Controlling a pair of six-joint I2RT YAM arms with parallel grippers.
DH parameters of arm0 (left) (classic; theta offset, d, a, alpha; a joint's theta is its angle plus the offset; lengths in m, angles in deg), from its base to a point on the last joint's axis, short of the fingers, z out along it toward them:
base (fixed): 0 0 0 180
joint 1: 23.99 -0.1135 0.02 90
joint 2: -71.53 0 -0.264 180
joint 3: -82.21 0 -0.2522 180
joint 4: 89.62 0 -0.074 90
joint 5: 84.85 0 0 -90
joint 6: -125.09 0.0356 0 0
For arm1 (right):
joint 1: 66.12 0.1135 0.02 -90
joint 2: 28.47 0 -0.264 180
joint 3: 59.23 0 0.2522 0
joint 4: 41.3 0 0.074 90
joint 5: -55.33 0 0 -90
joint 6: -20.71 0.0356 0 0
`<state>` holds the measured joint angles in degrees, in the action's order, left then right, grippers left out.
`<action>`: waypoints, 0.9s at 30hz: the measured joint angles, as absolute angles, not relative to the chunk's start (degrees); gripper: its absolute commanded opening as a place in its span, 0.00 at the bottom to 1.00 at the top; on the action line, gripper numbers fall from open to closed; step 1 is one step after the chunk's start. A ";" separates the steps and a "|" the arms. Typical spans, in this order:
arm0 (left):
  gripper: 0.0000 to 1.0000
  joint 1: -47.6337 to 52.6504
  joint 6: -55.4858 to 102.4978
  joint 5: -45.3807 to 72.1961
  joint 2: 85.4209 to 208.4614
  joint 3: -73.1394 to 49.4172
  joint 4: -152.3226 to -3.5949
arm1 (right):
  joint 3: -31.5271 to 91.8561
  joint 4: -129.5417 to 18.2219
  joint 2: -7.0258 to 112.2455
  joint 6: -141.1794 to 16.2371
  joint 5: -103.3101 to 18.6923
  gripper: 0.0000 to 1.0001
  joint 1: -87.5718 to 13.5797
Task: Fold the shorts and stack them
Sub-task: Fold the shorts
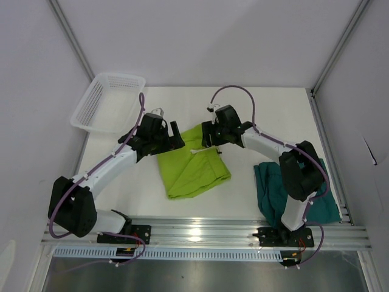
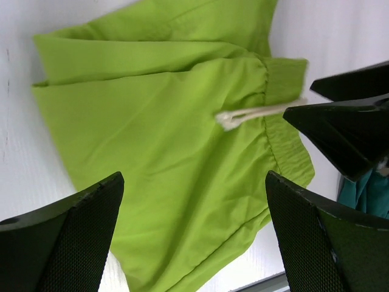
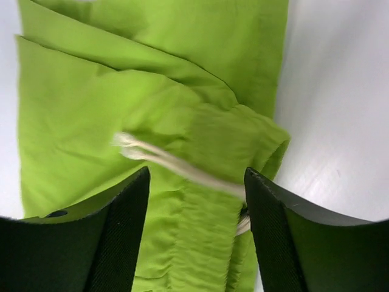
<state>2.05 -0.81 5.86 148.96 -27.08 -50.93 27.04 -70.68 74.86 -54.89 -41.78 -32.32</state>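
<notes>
The lime shorts (image 1: 193,163) lie folded mid-table, with a pale drawstring (image 2: 255,112) across the waistband. My left gripper (image 1: 174,135) hovers open over their far left edge, and the cloth (image 2: 164,121) shows below its spread fingers (image 2: 194,182). My right gripper (image 1: 208,135) is at the far right corner. Its jaws (image 3: 197,176) stand apart over the gathered waistband (image 3: 206,243), and the drawstring (image 3: 164,158) runs across to the right finger. The dark teal shorts (image 1: 270,188) lie crumpled at the right, partly hidden behind the right arm.
A white mesh basket (image 1: 109,100) stands at the far left corner, behind the left arm. An aluminium rail (image 1: 206,231) with the arm bases runs along the near edge. White walls close in the table on the left, back and right.
</notes>
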 measured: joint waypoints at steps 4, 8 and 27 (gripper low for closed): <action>0.98 0.63 -0.79 6.47 149.31 -28.17 -51.26 | 33.12 -71.27 77.09 -58.94 -44.95 0.90 -31.64; 0.99 -0.62 -0.66 6.82 149.47 -28.20 -51.19 | 33.95 -72.04 76.76 -59.24 -44.19 1.00 -31.69; 0.98 -10.01 3.14 8.85 155.02 -26.64 -53.70 | 7.41 -81.78 47.93 14.20 -11.66 0.99 -2.29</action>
<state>-10.01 3.14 8.85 155.02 -26.64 -53.70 7.41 -81.78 47.93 14.20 -11.66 -2.29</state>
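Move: The light-green shorts are centred about 9 cm back and 7 cm left of my right hand, some 7 cm below it, with the drawstring about 3 cm back and 2 cm left of it. The teal shorts lie roughly 20 cm back and 34 cm right of it. For my left hand, the green shorts' far left corner is about 9 cm left, 1 cm ahead and 12 cm down; the basket is some 30 cm left and 20 cm ahead. I first carry my right hand a little farther left, forward and up while the fingers spread fully. Then it swings back about 19 cm over the green shorts towards their near edge, rising and finally dipping, and rolls some 45 degrees clockwise. My left hand, still wide open, slides about 6 cm left, 4 cm forward and slightly down towards the far left corner. ##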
